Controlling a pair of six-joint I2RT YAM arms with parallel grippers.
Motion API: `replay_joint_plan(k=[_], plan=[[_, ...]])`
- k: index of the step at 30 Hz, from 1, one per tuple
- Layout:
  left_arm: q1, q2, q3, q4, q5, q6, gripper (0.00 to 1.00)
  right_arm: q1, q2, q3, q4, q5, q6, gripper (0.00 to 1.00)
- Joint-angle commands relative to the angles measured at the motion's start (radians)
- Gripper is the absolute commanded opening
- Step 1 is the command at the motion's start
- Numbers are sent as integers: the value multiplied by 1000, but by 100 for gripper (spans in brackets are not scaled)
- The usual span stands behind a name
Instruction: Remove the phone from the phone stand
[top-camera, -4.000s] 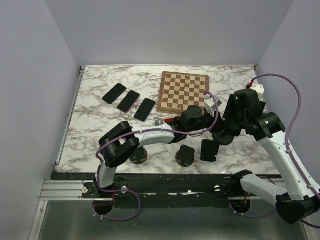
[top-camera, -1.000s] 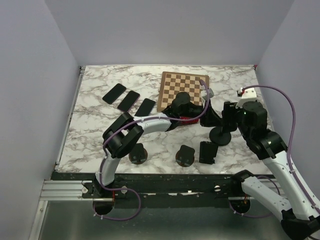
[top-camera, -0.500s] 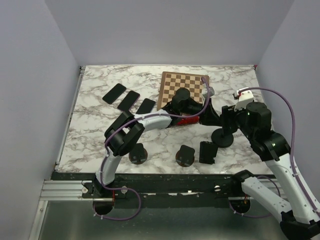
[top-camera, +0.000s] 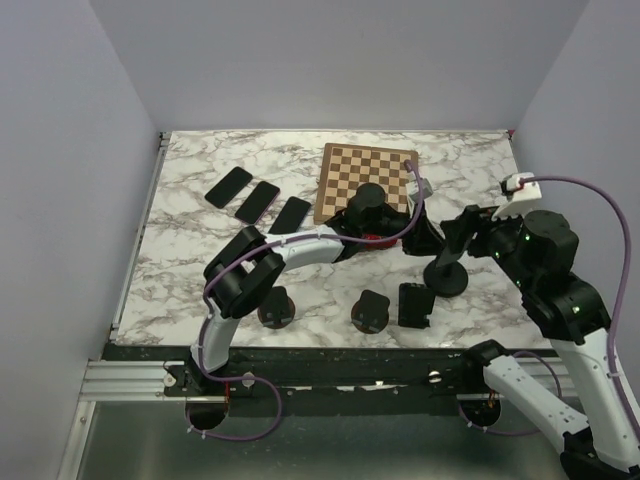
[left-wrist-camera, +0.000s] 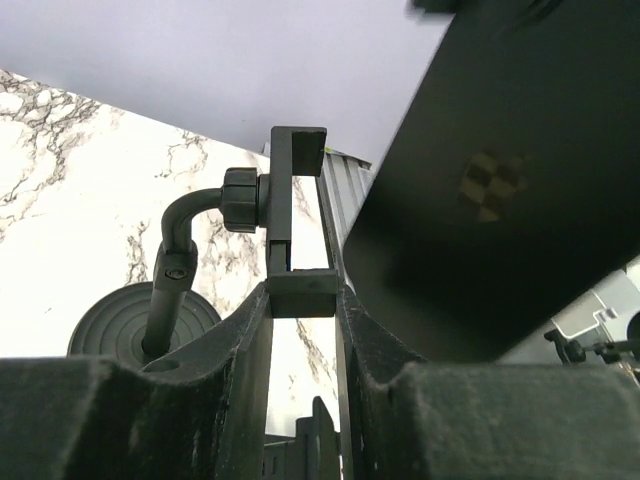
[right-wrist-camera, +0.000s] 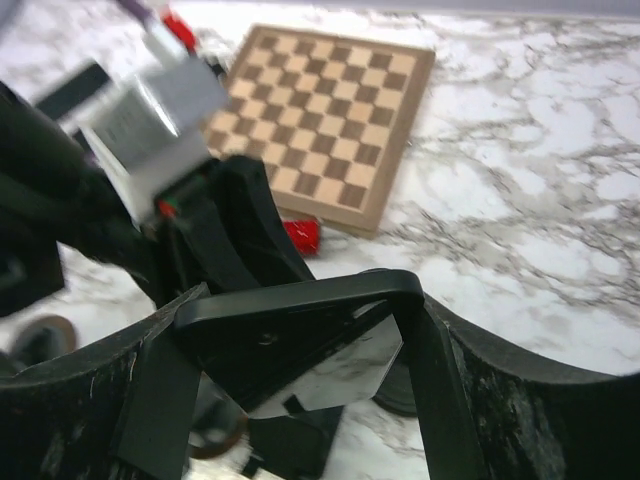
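Note:
The black phone stand (top-camera: 445, 272) stands right of centre on the marble table; its round base, bent neck and clamp show in the left wrist view (left-wrist-camera: 293, 215). My left gripper (top-camera: 424, 238) is shut on the clamp's lower bracket (left-wrist-camera: 300, 298). My right gripper (top-camera: 478, 228) is shut on the black phone (top-camera: 468, 222), holding it tilted just right of the clamp and apart from it. The phone fills the upper right of the left wrist view (left-wrist-camera: 490, 180). In the right wrist view my right gripper (right-wrist-camera: 305, 322) grips the phone (right-wrist-camera: 300, 345) by its edges.
Three phones (top-camera: 257, 201) lie in a row at the back left. A wooden chessboard (top-camera: 365, 185) lies behind the left arm, also in the right wrist view (right-wrist-camera: 330, 110). Three more dark stands (top-camera: 371, 312) stand along the near edge.
My right gripper has drawn the phone to the right and up, away from the stand's clamp. My left gripper stays on the stand.

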Motion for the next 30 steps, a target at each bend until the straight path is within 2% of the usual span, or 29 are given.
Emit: replay_joint_plan(k=[1,3,6,10,11,15,17,20,21,25,30], plan=[[-29,-63,-71,-8,-159,12,0,-8,-1,153,12,-57,229,1],[-34,-73,-78,-17,-181,8,0,-8,29,255,-57,12,287,1],[-36,-86,-86,-26,-198,-4,25,-8,86,379,-127,105,315,1],[-38,-103,-92,-17,-191,-34,46,-8,199,498,-155,201,304,1],[-38,-109,-96,-19,-190,-37,57,-8,243,529,-177,240,303,1],[-38,-151,-118,-44,-194,-33,77,-8,446,657,-232,381,275,1],[-38,-170,-121,-69,-189,-32,84,-8,528,706,-231,444,242,1],[-35,-229,-164,-77,-219,-39,86,-31,656,769,-231,530,182,1],[-33,-259,-178,-107,-248,-37,87,-77,700,786,-231,521,170,1],[-16,-400,-216,-260,-360,-24,88,-326,822,771,-175,280,135,1],[-15,-562,-212,-567,-478,-9,88,-442,1015,778,-200,164,115,1]])
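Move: The right hand already grips the phone beside the stand's clamp, and is headed for the open table right of the chessboard, about 30 cm ahead, 12 cm to its right and 27 cm down. The chessboard's middle lies some 27 cm ahead and 17 cm left of this hand. The left fingers hold the clamp, centred roughly 3 cm to their right; the stand's round base is about 3 cm ahead, 5 cm right and 19 cm below the left hand. Lift the held phone about 14 cm up with the right gripper, then swing it forward and down past the peak, veering right late, to end roughly 18 cm ahead and 14 cm right at starting height, turned some 40 degrees clockwise and tipped down. Meanwhile open the left fingers to let go of the clamp, then draw back up and left about 9 cm. ##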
